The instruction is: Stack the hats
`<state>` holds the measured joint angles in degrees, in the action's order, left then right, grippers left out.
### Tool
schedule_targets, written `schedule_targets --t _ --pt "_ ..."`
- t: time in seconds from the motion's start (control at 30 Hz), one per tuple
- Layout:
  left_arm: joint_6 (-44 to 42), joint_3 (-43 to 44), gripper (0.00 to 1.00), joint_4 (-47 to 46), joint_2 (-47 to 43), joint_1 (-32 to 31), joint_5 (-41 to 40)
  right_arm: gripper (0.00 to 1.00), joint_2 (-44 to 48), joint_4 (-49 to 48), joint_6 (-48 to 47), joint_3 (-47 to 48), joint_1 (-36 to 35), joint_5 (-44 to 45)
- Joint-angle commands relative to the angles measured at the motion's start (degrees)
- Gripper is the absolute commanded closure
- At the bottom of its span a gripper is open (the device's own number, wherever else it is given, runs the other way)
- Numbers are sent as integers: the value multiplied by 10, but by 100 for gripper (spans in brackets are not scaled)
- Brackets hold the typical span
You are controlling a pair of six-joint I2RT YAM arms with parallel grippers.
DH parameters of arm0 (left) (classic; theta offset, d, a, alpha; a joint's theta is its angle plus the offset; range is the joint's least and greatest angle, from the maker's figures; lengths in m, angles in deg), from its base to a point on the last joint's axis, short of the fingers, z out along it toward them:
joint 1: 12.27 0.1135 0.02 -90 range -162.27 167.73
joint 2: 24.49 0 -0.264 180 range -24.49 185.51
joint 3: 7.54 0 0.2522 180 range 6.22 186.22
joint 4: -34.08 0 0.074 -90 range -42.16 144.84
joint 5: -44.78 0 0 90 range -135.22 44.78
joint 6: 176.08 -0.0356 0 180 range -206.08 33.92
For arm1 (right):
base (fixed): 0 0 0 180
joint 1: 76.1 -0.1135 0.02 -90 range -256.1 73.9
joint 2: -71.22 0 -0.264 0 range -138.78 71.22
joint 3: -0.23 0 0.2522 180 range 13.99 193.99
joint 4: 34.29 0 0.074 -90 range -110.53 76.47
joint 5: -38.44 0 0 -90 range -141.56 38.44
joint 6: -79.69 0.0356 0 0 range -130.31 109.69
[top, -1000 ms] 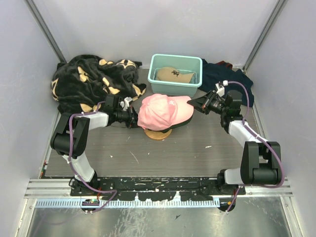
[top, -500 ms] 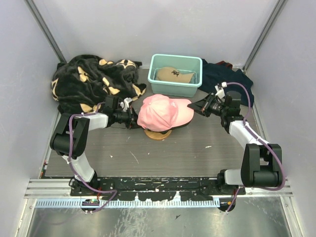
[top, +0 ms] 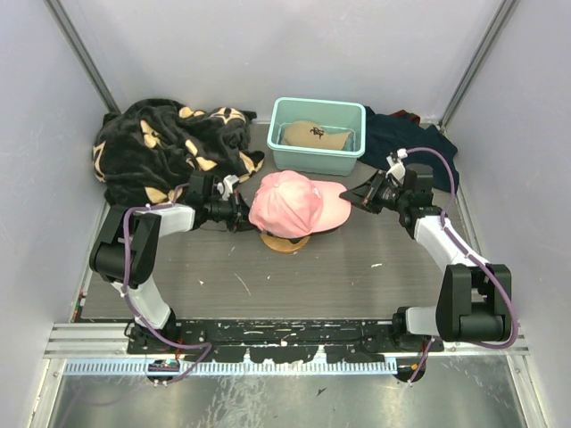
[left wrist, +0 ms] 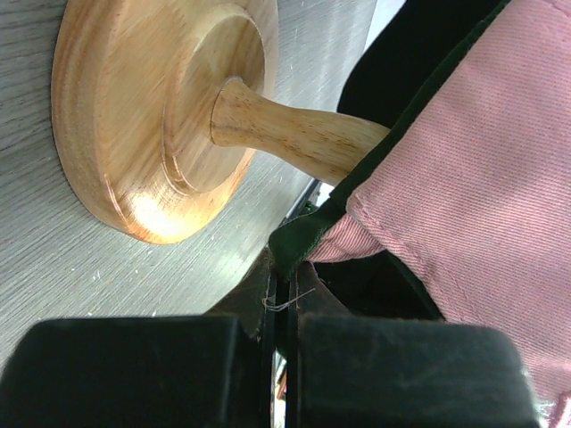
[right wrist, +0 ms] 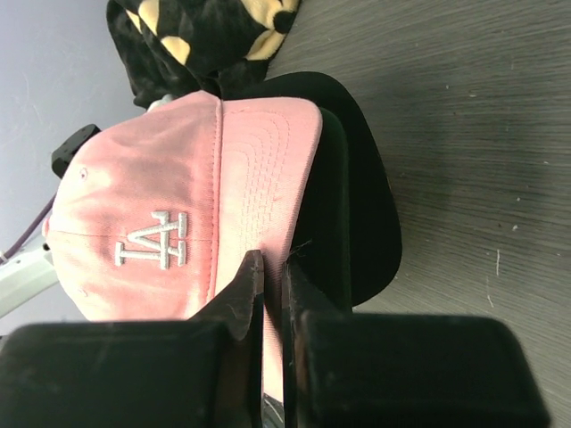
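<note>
A pink hat [top: 290,203] with a white logo sits on top of a wooden stand [top: 285,241] in the middle of the table. In the right wrist view the pink hat [right wrist: 178,205] shows the dark underside of its brim [right wrist: 357,205]. My right gripper [top: 350,194] [right wrist: 272,263] is shut on the pink brim's front edge. My left gripper [top: 241,212] [left wrist: 284,276] is shut on the rear rim of the pink hat [left wrist: 464,178], where a dark green edge [left wrist: 303,236] runs under the pink cloth. A tan hat [top: 312,135] lies in the teal bin [top: 317,104].
A black blanket [top: 169,143] with tan flowers is heaped at the back left, close behind my left arm. A dark navy cloth [top: 401,138] lies at the back right beside the bin. The stand's round base [left wrist: 152,116] rests on the grey table.
My right arm has shifted slightly downward with the pink brim in its grip, and the brim now lies a little flatter. The left arm has not moved.
</note>
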<state>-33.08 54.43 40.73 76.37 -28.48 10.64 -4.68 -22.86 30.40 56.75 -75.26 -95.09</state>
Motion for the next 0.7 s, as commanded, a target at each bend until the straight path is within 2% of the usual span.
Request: schedule_targets --t 0.0,0.1,0.17,0.4,0.5,0.6,0.67 --pt "-11 -19 98 32 -1 3 -33 99 -31 127 -147 -34 9 162" --pt "-10 -17 98 32 -3 3 -32 99 -28 114 -138 -34 9 148" --pt "-9 -15 98 33 -5 3 -31 95 -20 115 -134 -21 4 142" --pt "-11 13 96 58 -18 3 -25 63 4 132 -122 42 -21 140" --pt "-16 27 87 77 -22 3 -26 56 8 140 -121 61 -23 146" --pt "-16 34 72 89 -33 2 -30 56 9 145 -124 74 -23 148" --pt "-17 36 66 93 -42 3 -34 56 10 146 -123 78 -23 148"
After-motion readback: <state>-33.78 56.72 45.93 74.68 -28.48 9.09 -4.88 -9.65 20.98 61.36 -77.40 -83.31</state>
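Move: The pink hat's middle lies about 11 cm to the right hand's left, 2 cm back, roughly level; from the left hand it is about 11 cm right, 2 cm ahead and 5 cm higher. The wooden stand's middle is some 9 cm to the left hand's right, level fore-and-aft, 3 cm lower. From the right hand the teal bin stands about 17 cm ahead, 5 cm left and 11 cm lower. The right hand lets go of the pink hat's brim: it holds still first, then its fingers open to nearly half and it sinks about 2.5 cm while drawing 1.5 cm right, the fingertips tipping some 15 degrees further down. The left hand keeps the near-shut pinch on the rim at the hats' left side until late, then starts opening and rises about 1 cm. ##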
